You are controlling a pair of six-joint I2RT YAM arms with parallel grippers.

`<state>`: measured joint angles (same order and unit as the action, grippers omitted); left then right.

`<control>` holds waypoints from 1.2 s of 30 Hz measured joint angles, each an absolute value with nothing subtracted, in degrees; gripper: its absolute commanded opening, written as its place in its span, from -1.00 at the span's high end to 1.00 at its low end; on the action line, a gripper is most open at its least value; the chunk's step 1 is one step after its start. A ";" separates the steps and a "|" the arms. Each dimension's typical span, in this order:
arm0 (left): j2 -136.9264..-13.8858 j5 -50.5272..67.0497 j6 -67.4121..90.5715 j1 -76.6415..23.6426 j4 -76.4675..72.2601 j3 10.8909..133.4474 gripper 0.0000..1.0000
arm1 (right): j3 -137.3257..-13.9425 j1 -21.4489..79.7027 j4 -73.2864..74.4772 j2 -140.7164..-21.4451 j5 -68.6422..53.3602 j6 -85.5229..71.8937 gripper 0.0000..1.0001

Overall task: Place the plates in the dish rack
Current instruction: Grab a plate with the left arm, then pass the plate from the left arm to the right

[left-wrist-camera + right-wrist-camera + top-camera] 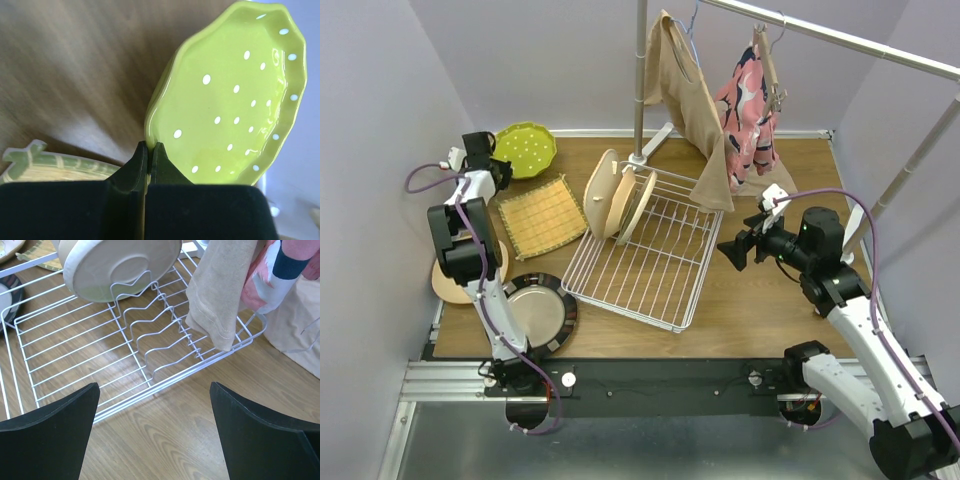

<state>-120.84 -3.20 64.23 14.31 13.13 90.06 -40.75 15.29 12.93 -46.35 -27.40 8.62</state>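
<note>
A lime green plate with white dots (527,148) (230,100) lies at the back left of the table. My left gripper (486,163) (148,150) is shut on its near rim, which sits pinched between the two fingers. The white wire dish rack (665,262) (90,347) holds three plates (605,195) (120,265) standing upright at its back left. A dark-rimmed silvery plate (540,310) lies flat at the front left. A tan plate (448,283) lies partly under the left arm. My right gripper (735,250) (155,425) hovers open and empty beside the rack's right edge.
A yellow woven mat (542,215) lies between the green plate and the rack. A clothes rail (642,70) stands behind the rack with a tan cloth (695,100) (220,290) and a pink patterned garment (748,105) hanging over the rack's far corner. The mat's green edge (30,162) shows below the left gripper.
</note>
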 measured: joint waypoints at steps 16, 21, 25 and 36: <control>-103.04 3.09 56.86 15.44 8.62 80.77 1.00 | -41.19 15.29 12.95 -46.15 -29.12 7.86 -1.00; -95.48 5.85 55.75 15.42 8.40 74.81 1.00 | -42.39 15.29 12.95 -46.78 -30.09 7.40 -1.00; -88.18 8.73 55.70 15.42 8.34 69.30 1.00 | -43.27 15.29 12.95 -47.11 -31.18 6.68 -0.99; -75.22 13.52 56.60 11.70 8.32 61.69 1.00 | -47.46 15.27 13.67 -50.41 -36.25 6.37 -0.98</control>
<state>-75.22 13.52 56.60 11.70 8.32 61.69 -47.46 15.27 13.67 -50.41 -36.25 6.37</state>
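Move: The left fingers are already shut on the near-left rim of the green dotted plate, its middle about 5 cm ahead and 5 cm to the right, level with them. The rack it is bound for lies roughly 33 cm to the right, 18 cm back and slightly lower. The plates standing in it are some 27 cm right and 10 cm back; the woven mat is 11 cm back, 10 cm right and 6 cm lower. From the right hand the rack is about 9 cm ahead, 16 cm left and 16 cm down. Keep the pinch on the green plate's rim and lift the left gripper, at first straight up, then draw it back and to the right over the woven mat towards the rack, still climbing, some 18 cm up and 13 cm back in all. Tip the fingers up by 20-odd degrees while turning the wrist clockwise about as much. Raise the open right hand a few centimetres, easing left. ##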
